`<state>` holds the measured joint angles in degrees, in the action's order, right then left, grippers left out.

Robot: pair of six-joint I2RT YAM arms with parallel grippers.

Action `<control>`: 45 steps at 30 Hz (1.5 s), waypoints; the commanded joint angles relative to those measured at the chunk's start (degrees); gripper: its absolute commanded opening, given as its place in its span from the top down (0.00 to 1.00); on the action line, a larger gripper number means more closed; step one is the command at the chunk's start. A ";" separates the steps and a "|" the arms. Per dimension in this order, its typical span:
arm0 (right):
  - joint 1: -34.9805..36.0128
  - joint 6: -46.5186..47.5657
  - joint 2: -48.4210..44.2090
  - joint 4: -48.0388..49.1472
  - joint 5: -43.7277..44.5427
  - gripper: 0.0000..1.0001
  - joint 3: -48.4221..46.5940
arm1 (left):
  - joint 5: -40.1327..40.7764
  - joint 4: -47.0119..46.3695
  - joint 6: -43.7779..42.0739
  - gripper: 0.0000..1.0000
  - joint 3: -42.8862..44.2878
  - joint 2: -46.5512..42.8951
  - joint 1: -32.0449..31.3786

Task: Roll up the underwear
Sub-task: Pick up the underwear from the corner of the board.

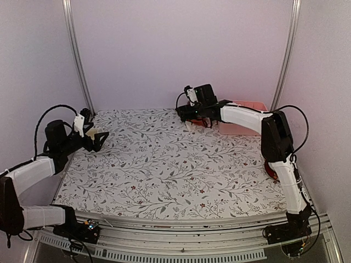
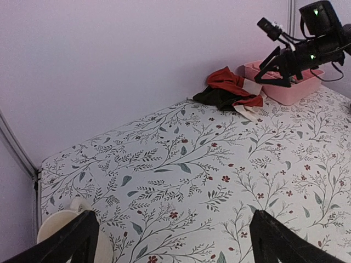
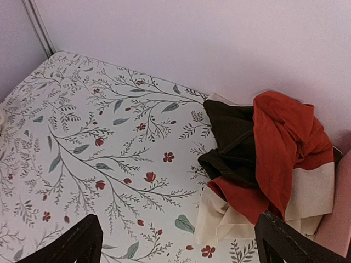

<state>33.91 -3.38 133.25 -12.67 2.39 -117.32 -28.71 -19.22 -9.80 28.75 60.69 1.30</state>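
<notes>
The underwear lies in a crumpled heap at the back right of the table: a rust-red piece (image 3: 279,137), a dark olive-black piece (image 3: 233,139) and a whitish piece (image 3: 219,219). The same heap (image 2: 230,90) shows far off in the left wrist view. My right gripper (image 3: 178,244) hovers over the heap's near edge, open, nothing between its fingers (image 3: 290,244). In the top view the right gripper (image 1: 189,115) mostly hides the heap (image 1: 205,123). My left gripper (image 1: 98,139) is open at the far left edge, far from the heap, its fingers (image 2: 71,241) empty.
A pink plastic tray (image 1: 249,118) stands just right of the heap against the back wall, also the pink tray (image 2: 285,82) in the left wrist view. A floral cloth (image 1: 164,164) covers the table. A cream rounded object (image 2: 66,222) sits by the left gripper.
</notes>
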 commanded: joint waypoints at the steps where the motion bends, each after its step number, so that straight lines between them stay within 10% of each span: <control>1: 0.26 8.40 11.91 -2.93 10.07 0.01 -9.21 | -2.36 -3.78 -0.22 0.01 -1.70 0.00 -0.45; 23: -1.77 24.50 16.89 7.70 20.85 0.06 -4.47 | -3.50 -5.09 -1.50 0.02 -2.96 0.78 -0.46; 30: -2.26 26.05 18.96 5.94 17.60 0.39 -8.10 | -3.63 -4.95 -1.62 0.01 -2.91 0.84 -0.47; 35: -2.06 26.32 17.32 6.41 16.91 0.97 -8.35 | -4.15 -4.96 -1.56 0.01 -2.88 1.16 -0.50; 45: 1.80 29.88 8.02 21.11 28.91 0.99 -8.18 | -4.53 -4.62 -1.66 0.01 -2.82 0.94 -0.51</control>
<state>33.45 24.51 149.84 -2.00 24.84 -124.22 -32.56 -23.24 -10.92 26.24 61.89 1.23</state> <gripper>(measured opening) 0.017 0.985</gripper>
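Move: The underwear, a loose heap of dark green, red and white cloth by the back wall, has its middle about 9 cm ahead of the right hand, 4 cm to its right and 15 cm below. The pink box stands level with the heap, roughly 21 cm to the right of it. From the left hand, the underwear lies some 31 cm ahead, 34 cm to its right and 18 cm lower. The right fingers close fully and pinch the near edge of the underwear, where white cloth meets red. Before that the open hand drops about 14 cm onto the heap, easing 6 cm forward and 5 cm right while rolling some 30 degrees, left side down. It then starts up by nearly 5 cm, still pinching. ##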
